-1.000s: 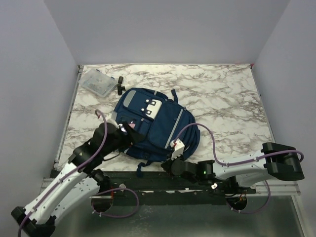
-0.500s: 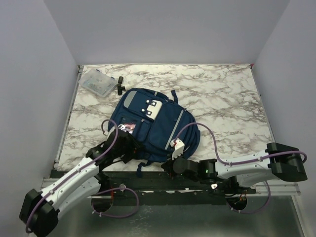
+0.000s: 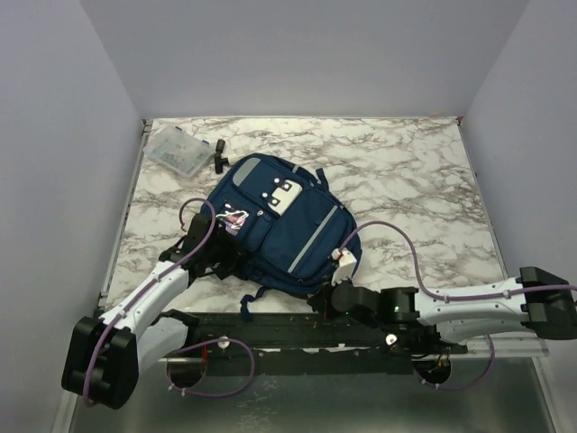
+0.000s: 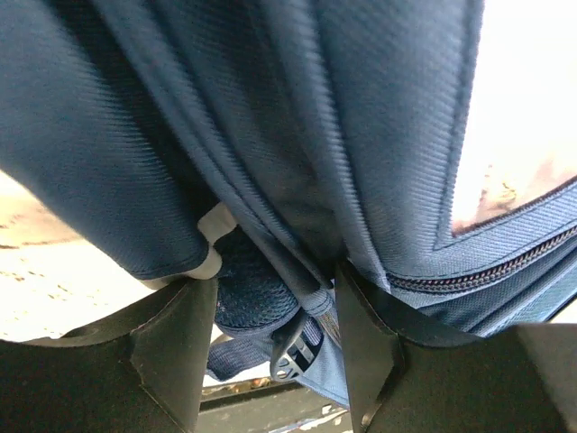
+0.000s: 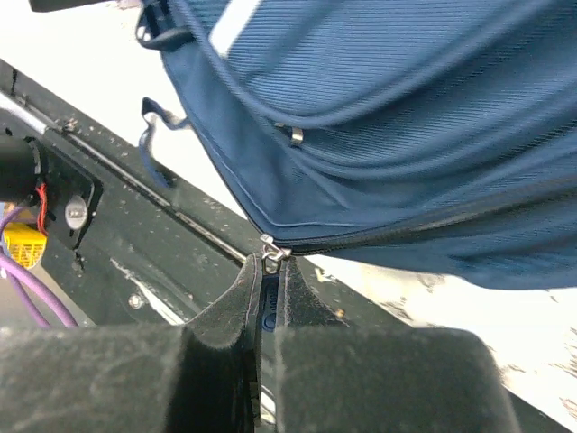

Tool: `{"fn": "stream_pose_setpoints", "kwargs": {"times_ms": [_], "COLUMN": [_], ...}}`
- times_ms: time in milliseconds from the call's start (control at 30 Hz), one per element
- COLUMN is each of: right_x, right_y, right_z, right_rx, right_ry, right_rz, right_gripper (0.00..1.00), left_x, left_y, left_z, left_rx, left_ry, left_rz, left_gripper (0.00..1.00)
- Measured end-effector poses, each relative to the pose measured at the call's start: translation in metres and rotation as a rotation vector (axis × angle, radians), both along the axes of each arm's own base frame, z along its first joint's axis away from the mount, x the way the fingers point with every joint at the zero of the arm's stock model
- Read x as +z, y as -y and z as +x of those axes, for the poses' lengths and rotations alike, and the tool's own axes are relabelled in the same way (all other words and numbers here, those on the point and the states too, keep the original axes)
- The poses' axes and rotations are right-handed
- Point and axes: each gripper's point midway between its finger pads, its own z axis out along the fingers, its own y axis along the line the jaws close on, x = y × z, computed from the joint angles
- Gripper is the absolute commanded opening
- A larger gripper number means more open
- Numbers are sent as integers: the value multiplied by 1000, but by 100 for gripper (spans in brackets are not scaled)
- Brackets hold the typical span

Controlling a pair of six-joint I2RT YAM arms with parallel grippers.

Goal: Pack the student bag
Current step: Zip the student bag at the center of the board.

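The student bag (image 3: 290, 225), navy with grey stripes and a white patch, lies front-up on the marble table. My left gripper (image 3: 225, 250) is at its left side. In the left wrist view the left gripper (image 4: 275, 311) has a bunched fold of the bag (image 4: 270, 135), a mesh strap and a black buckle (image 4: 293, 354) filling the gap between its fingers (image 4: 171, 352). My right gripper (image 3: 330, 294) sits at the bag's near edge. Close up, the right gripper (image 5: 269, 267) is shut on the zipper pull (image 5: 273, 249) of the bag (image 5: 379, 108).
A clear plastic box (image 3: 179, 151) and a small black object (image 3: 219, 155) lie at the table's far left corner. A black rail (image 3: 270, 327) runs along the near edge under the bag's dangling strap (image 3: 248, 305). Walls close in left, right and back.
The bag has turned a little clockwise, about in place. My left arm swung lower and its jaws narrowed around the bag's side. The right arm drew rightward with the zipper pull.
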Motion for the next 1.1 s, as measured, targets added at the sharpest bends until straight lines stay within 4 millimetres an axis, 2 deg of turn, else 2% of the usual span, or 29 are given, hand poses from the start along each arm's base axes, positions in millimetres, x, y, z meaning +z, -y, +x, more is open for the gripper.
{"fn": "stream_pose_setpoints", "kwargs": {"times_ms": [133,200,300,433,533,633,800,867,1000,1100], "right_x": [0,3,3,-13,-17,-17,-19,-19,-19,-18], "right_y": [27,35,34,23,7,-8,-20,-23,-27,-29], "right_z": [7,10,8,1,-4,-9,-12,-13,-15,-15], "right_rx": [-66,-86,-61,13,74,126,179,195,217,225], "right_ry": [-42,-49,-53,-68,-81,-88,-88,-92,-96,-95], "right_rz": [23,31,27,-41,-57,-47,-43,-36,-31,-24], "right_gripper": [0,0,0,0,0,0,0,0,0,0], "left_x": [1,3,8,16,24,29,35,37,30,23], "left_y": [-12,-18,-21,-19,-11,-5,-7,-5,2,15], "left_z": [11,15,18,14,7,-10,-47,-54,-68,-77], "left_rx": [15,14,-16,-47,-59,-34,71,85,101,72], "left_ry": [24,41,57,63,74,80,32,22,-50,-120], "left_rz": [-1,10,32,7,-62,-142,-246,-283,-349,-388], "left_gripper": [57,66,80,81,77,77,78,78,78,75]}}
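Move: The left hand, fingers straddling the bag's side, has the loose strap about 11 cm back, 3 cm to its right and a little below; the clear pocket is some 13 cm ahead. The right hand holds the zipper pull, 23 cm right and 11 cm back of the left hand. From the right hand, the bag's near-left corner is roughly 20 cm left and 5 cm ahead, the loose strap 20 cm left and level. Left hand releases the bag, backing 8 cm; right draws the still-held zipper pull right, then 6 cm left. ##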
